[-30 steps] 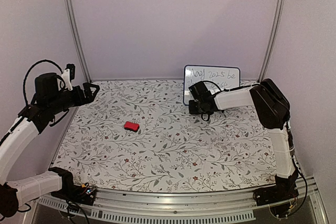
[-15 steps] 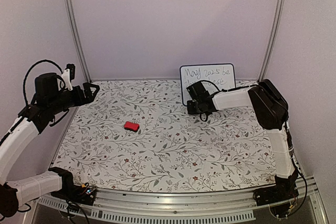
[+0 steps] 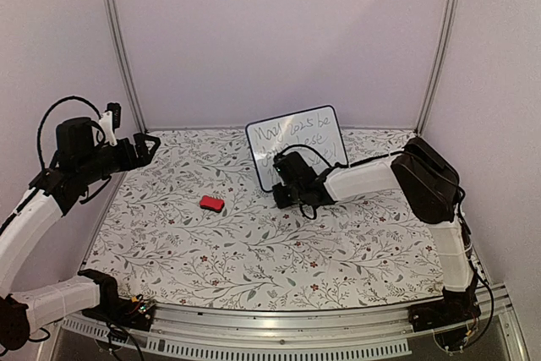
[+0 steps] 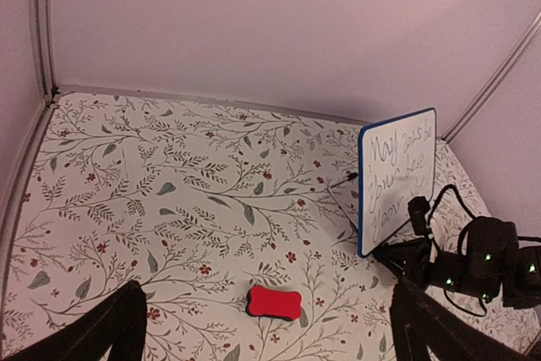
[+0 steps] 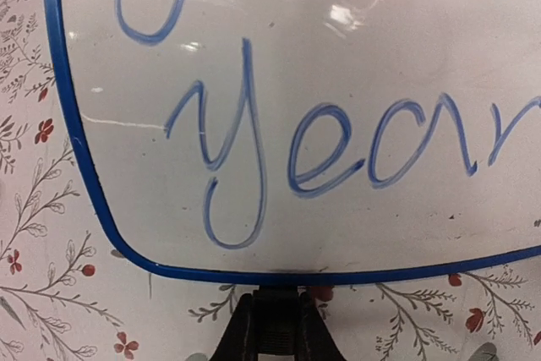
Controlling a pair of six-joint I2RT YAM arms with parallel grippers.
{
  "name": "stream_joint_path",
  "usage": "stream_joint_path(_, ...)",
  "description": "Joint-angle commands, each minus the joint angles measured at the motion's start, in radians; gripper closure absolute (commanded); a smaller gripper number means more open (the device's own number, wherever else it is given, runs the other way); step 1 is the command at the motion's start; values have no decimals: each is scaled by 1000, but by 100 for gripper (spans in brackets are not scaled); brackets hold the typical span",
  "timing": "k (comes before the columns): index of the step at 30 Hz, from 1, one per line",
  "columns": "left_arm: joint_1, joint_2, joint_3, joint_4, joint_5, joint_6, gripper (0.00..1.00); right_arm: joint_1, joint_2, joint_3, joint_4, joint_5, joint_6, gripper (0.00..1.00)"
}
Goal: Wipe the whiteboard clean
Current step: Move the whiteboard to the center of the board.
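Note:
The whiteboard [image 3: 296,137] stands tilted near the back middle of the table, its blue handwriting still on it. My right gripper [image 3: 283,182] is shut on its lower edge. In the right wrist view the fingers [image 5: 245,327] clamp a black foot just under the whiteboard's [image 5: 321,82] blue frame. My left gripper [image 3: 148,143] hangs open, high at the far left. In the left wrist view its dark fingers [image 4: 110,331] frame a small red eraser [image 4: 275,303] lying on the cloth, with the whiteboard [image 4: 397,175] further right. The eraser [image 3: 212,204] lies left of centre.
A floral cloth [image 3: 270,243] covers the table. Pale walls and two metal posts [image 3: 118,40] close off the back and sides. A black cable [image 3: 308,209] loops beside the right gripper. A metal rail [image 3: 279,323] runs along the near edge.
The right gripper has closed on the whiteboard and carried it left and nearer, from the back right toward the middle, tilting it. The left arm and eraser have not moved.

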Motion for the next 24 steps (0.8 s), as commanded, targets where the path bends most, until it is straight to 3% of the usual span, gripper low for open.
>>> stream_joint_path(1, 10, -8, -6, 6, 6, 6, 0, 80, -32, -26, 12, -76, -38, 100)
stream_joint_path(4, 10, -7, -6, 6, 6, 7, 0, 103, -44, -49, 26, -88, -55, 99)
stream_joint_path(8, 10, -8, -6, 7, 8, 7, 0, 108, -58, -72, 30, -89, -59, 89)
stream_joint_path(16, 10, -7, -7, 7, 9, 7, 0, 108, -122, -113, 14, -65, -75, 41)
stream_joint_path(24, -21, 83, 23, -53, -49, -40, 0, 108, -282, -215, 17, -62, -95, 13)
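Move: Your right fingers already pinch the left foot of the whiteboard; the spot to bring it to is about 5 cm back and 4 cm left, at the same height. The whiteboard's middle is some 7 cm ahead, 6 cm right and 9 cm up, its right foot about 6 cm ahead and 13 cm right, level with you. The red eraser lies roughly 3 cm back and 19 cm left. From the left hand that spot is about 5 cm ahead, 29 cm right and 25 cm down. Keep the right fingers shut on the whiteboard's left foot and drag it level over the table, about 5 cm back and 4 cm left towards the red eraser, turning the wrist some 10 degrees counter-clockwise. Then open wide, let go of the foot, and ease back and right a little while lifting about 2 cm. ##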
